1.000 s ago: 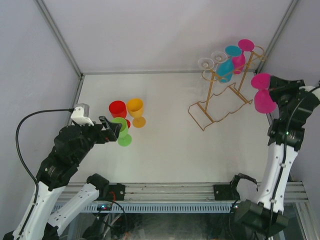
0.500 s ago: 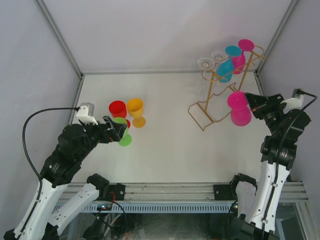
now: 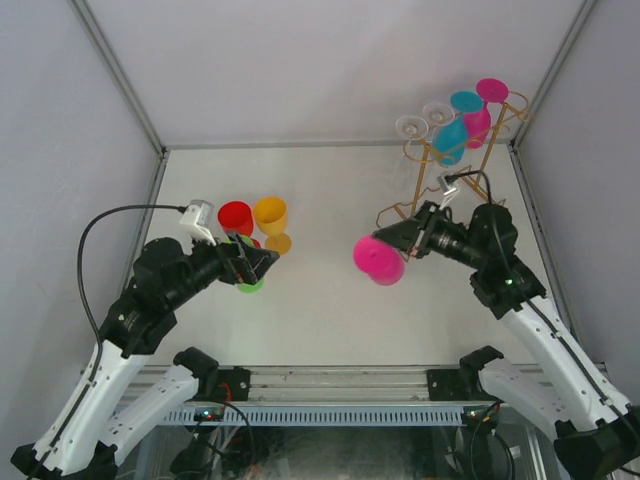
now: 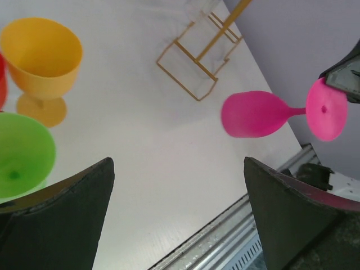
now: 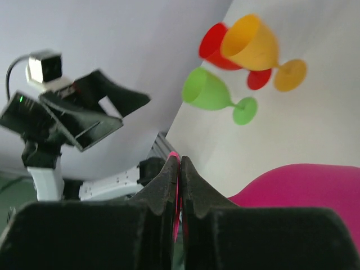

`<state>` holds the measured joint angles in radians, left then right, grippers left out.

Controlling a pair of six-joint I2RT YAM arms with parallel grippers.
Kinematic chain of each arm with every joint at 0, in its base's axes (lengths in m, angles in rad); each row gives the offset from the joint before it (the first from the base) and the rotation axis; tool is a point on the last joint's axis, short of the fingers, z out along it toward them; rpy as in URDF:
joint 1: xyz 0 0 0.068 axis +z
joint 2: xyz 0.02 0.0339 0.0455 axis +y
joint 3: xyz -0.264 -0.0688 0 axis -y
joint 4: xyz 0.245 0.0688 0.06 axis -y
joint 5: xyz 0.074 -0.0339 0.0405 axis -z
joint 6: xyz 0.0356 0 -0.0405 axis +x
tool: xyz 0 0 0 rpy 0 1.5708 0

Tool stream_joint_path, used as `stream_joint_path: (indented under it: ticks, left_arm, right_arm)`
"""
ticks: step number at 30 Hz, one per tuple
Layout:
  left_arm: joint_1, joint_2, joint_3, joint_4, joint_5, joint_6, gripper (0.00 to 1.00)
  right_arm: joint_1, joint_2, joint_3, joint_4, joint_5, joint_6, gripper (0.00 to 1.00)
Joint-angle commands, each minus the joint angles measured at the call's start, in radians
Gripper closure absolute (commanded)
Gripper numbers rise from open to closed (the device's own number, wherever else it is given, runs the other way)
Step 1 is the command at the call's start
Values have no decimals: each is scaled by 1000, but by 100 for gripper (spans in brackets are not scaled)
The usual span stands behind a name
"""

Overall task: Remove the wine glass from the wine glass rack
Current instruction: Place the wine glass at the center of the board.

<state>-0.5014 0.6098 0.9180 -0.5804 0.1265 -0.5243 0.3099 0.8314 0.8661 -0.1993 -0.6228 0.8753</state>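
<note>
A magenta wine glass hangs upside down above the middle of the table, bowl pointing down. My right gripper is shut on the rim of its foot; the bowl fills the lower right of the right wrist view. The gold wire wine glass rack stands at the back right, partly behind the right arm, and still carries a teal glass, a pink one and clear ones. My left gripper is open and empty, above a green glass.
A red glass and a yellow glass stand upright at the left, beside the green glass. The metal rail runs along the near edge. White walls enclose the table on three sides.
The right arm swung the magenta glass from right of the rack down and left to the table's middle, keeping it upside down. The left gripper shifted a little to the right, still open.
</note>
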Motion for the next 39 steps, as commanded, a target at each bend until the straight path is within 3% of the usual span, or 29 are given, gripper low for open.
stream_joint_path:
  ticks: [1, 5, 9, 19, 30, 34, 39]
  left_arm:
    - [6, 18, -51, 154, 190, -60, 0]
    - [6, 33, -112, 289, 344, -132, 1]
    - [5, 56, -154, 401, 452, -207, 3]
    - [-66, 126, -149, 467, 486, -207, 13]
    - [-95, 169, -155, 536, 500, -229, 57]
    - [-97, 176, -161, 543, 537, -218, 77]
    - [-101, 172, -160, 557, 548, -209, 95]
  right_arm:
    - [201, 13, -36, 211, 188, -58, 100]
    - [337, 39, -63, 314, 270, -101, 100]
    - [386, 64, -84, 413, 287, -85, 100]
    - [446, 123, -97, 554, 258, -80, 100]
    - [486, 189, -98, 633, 194, -64, 100]
    - [486, 196, -83, 598, 171, -80, 100]
    - [486, 199, -79, 576, 145, -88, 100]
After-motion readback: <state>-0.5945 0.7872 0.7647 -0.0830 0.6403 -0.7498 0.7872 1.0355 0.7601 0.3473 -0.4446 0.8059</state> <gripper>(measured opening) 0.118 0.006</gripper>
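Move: The empty, wide-open left gripper goes for the pink wine glass, which hangs foot-up from the right fingers: its middle is about 26 cm to the left gripper's right, 2 cm back and some 5 cm lower. From the left gripper the green glass stands about 6 cm ahead, 5 left; the red one 14 ahead, 6 left; the orange one 15 ahead, 2 right, all roughly 12 cm below. The left gripper lies about 26 cm left of the right hand, 3 back and 1 lower. Both hands close in on each other for a handover in the air: the right, still pinching the pink glass by its foot, carries it about 12 cm left and a little back, fingertips tilting up some 15 degrees. The left comes right about 10 cm and a little back, away from the green glass, swinging roughly 30 degrees clockwise and rolling its left side down, and shuts its fingers almost fully over the free edge of the foot while the right keeps its hold. ##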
